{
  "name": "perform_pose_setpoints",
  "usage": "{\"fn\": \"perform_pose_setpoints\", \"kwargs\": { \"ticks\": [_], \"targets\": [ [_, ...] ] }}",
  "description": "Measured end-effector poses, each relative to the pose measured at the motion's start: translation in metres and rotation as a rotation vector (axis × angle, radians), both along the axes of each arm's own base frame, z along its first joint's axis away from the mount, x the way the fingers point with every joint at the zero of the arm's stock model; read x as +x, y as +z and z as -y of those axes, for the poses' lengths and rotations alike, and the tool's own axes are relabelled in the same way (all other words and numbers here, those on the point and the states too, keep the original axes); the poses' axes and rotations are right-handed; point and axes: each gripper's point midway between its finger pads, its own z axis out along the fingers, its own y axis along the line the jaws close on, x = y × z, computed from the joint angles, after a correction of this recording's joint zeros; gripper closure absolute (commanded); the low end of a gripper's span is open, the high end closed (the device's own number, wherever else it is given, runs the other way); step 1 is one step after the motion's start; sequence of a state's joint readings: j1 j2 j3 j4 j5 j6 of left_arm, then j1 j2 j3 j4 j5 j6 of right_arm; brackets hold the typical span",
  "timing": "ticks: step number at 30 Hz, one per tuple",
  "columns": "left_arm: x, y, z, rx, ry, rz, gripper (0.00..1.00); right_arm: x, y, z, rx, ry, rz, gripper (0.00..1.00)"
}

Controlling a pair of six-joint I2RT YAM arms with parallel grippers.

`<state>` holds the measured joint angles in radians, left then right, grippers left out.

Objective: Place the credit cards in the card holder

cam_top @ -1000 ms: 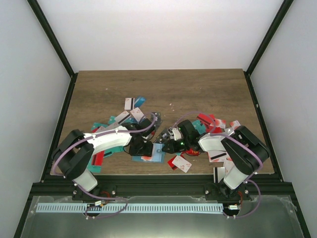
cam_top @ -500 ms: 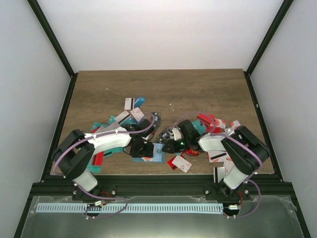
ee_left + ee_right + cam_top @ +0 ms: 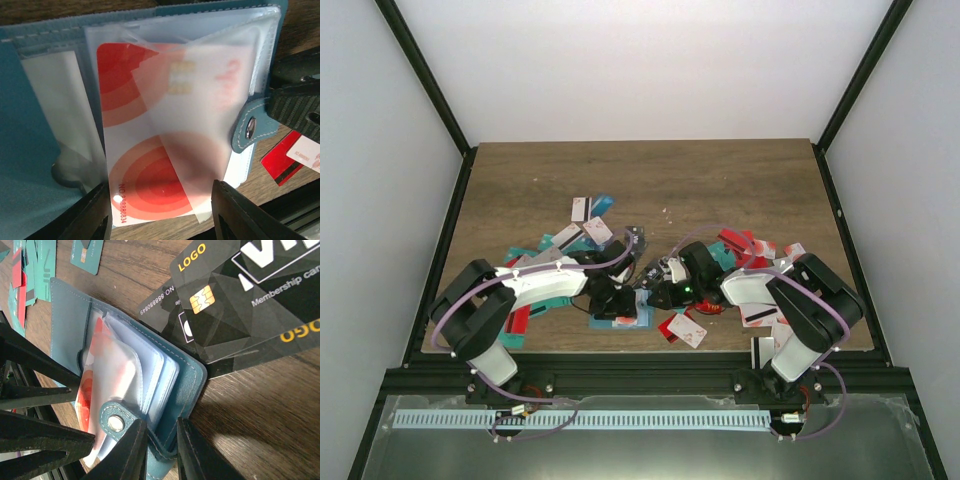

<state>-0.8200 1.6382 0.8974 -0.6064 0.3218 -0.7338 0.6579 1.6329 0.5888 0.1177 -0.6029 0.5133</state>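
The teal-blue card holder (image 3: 30,165) lies open near the table's front edge (image 3: 642,320). A red-and-white credit card (image 3: 150,165) sits partly inside one of its clear sleeves, its near end sticking out. My left gripper (image 3: 160,215) straddles that end, open, with a small gap showing at the right finger. My right gripper (image 3: 161,450) is shut on the edge of the holder's cover (image 3: 192,375), beside the clasp tab (image 3: 115,422). Many more credit cards lie scattered left (image 3: 550,245) and right (image 3: 760,250) of the holder.
Black cards (image 3: 235,305) lie against the holder's far side and teal ones (image 3: 87,255) beyond it. A red card (image 3: 282,160) and a red-and-white one (image 3: 688,330) lie just right of the holder. Both arms meet at the front centre.
My left gripper has edged right over the holder, and its jaws have narrowed a little round the card. The right gripper has kept its hold and not moved.
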Motion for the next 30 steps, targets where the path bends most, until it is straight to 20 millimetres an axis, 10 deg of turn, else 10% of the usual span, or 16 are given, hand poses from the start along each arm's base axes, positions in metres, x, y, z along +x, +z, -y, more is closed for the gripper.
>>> {"fn": "perform_pose_setpoints", "kwargs": {
  "ticks": [30],
  "targets": [
    [0.017, 0.005, -0.022, 0.129, 0.021, 0.134, 0.96, -0.018, 0.022, 0.019, -0.085, 0.069, 0.019, 0.79]
  ]
}}
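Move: The red-and-white card in the holder's clear sleeve has its middle about 3 cm ahead of the left hand and 1 cm below, with the fingers astride its near end. The card holder's middle is also 3 cm ahead, some 3 cm to the left. The right hand's fingers are at the holder's strap, about 1 cm to their left; from that hand the card is 5 cm left and 1 cm back, and the black cards about 6 cm straight ahead. The left fingertips, astride the card's near end, close to nearly shut at the card's left edge, where they seem to pinch it; the hand slides about 2 cm left and nearly as far forward, tilting a little. The right fingers, after holding still, come free of the strap with their gap unchanged, drawing right and back, then rising, about 2 cm each way. ##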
